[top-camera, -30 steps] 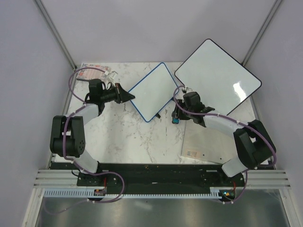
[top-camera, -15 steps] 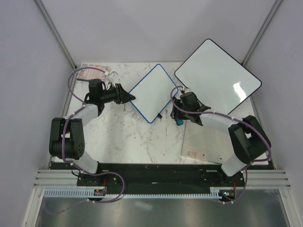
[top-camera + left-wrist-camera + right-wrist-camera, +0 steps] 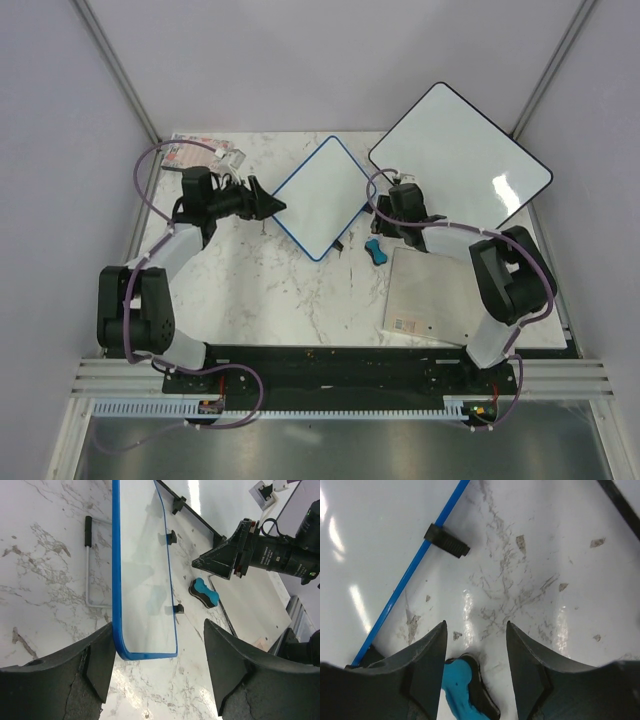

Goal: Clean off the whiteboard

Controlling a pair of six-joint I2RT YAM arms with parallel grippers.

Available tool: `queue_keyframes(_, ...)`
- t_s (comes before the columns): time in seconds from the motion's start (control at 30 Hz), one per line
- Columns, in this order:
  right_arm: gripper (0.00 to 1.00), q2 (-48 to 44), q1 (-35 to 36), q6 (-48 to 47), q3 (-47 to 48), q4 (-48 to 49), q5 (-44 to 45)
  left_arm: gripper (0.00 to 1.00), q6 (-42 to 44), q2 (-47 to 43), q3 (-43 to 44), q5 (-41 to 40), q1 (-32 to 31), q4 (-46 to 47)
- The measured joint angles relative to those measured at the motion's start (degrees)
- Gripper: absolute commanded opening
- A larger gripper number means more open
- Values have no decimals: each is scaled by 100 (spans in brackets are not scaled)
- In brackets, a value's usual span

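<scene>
The whiteboard (image 3: 322, 193), blue-framed with small black feet, lies diamond-wise at the table's middle, and its white face looks blank from above. My left gripper (image 3: 272, 205) is open at its left corner; in the left wrist view the rounded corner (image 3: 145, 652) sits between the spread fingers (image 3: 97, 660) without touching them. A blue and black eraser (image 3: 375, 250) lies loose on the marble just right of the board. My right gripper (image 3: 383, 222) hovers open just behind it. In the right wrist view the eraser (image 3: 465, 692) rests low between the fingers, beside the left one, with the frame (image 3: 410, 572) beyond.
A larger black-framed blank whiteboard (image 3: 460, 160) leans at the back right. A flat beige sheet (image 3: 440, 295) with a barcode label lies at the front right. Small packets (image 3: 200, 153) sit in the back left corner. A thin wire stand (image 3: 89, 565) lies under the blue board.
My left gripper has opened off the whiteboard's corner. My right gripper has let the eraser go onto the table and drawn back a little from it.
</scene>
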Motion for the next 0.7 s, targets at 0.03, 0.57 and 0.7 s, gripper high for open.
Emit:
queue_keyframes(0.03, 57, 50, -81, 9, 13, 66, -66, 76, 17, -101, -2, -83, 0, -79)
queue_keyframes(0.57, 13, 831, -483, 146, 601, 389, -551, 7, 328, -1388, 229, -2170, -4, -1967)
queue_keyframes(0.7, 11, 1084, -518, 146, 804, 385, -551, 2, 420, -2087, 221, -2398, -107, -2155)
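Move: The right hand hangs low beside the whiteboard's table-side edge. The black clip nearest the board's right corner lies about 7 cm ahead, 3 cm left and 3 cm down; the whiteboard's middle is some 6 cm ahead, 11 cm left and 3 cm higher. The blue eraser lies roughly 5 cm behind, 2 cm left and 3 cm below. From the left hand, already open at the board's raised left corner, the board's middle is about 7 cm ahead, 8 cm right and 9 cm lower. Leftward and then up, the left hand backs off the whiteboard's raised left corner, some 5 cm aside and 6 cm higher, swinging roughly 20 degrees counter-clockwise and shutting its empty fingers late on. The right hand meanwhile pushes forward about 5 cm, sinking slightly, away from the eraser and towards the clip near the board's right corner, and nearly closes with nothing between its fingers; it ends close to the clip, contact not visible. ##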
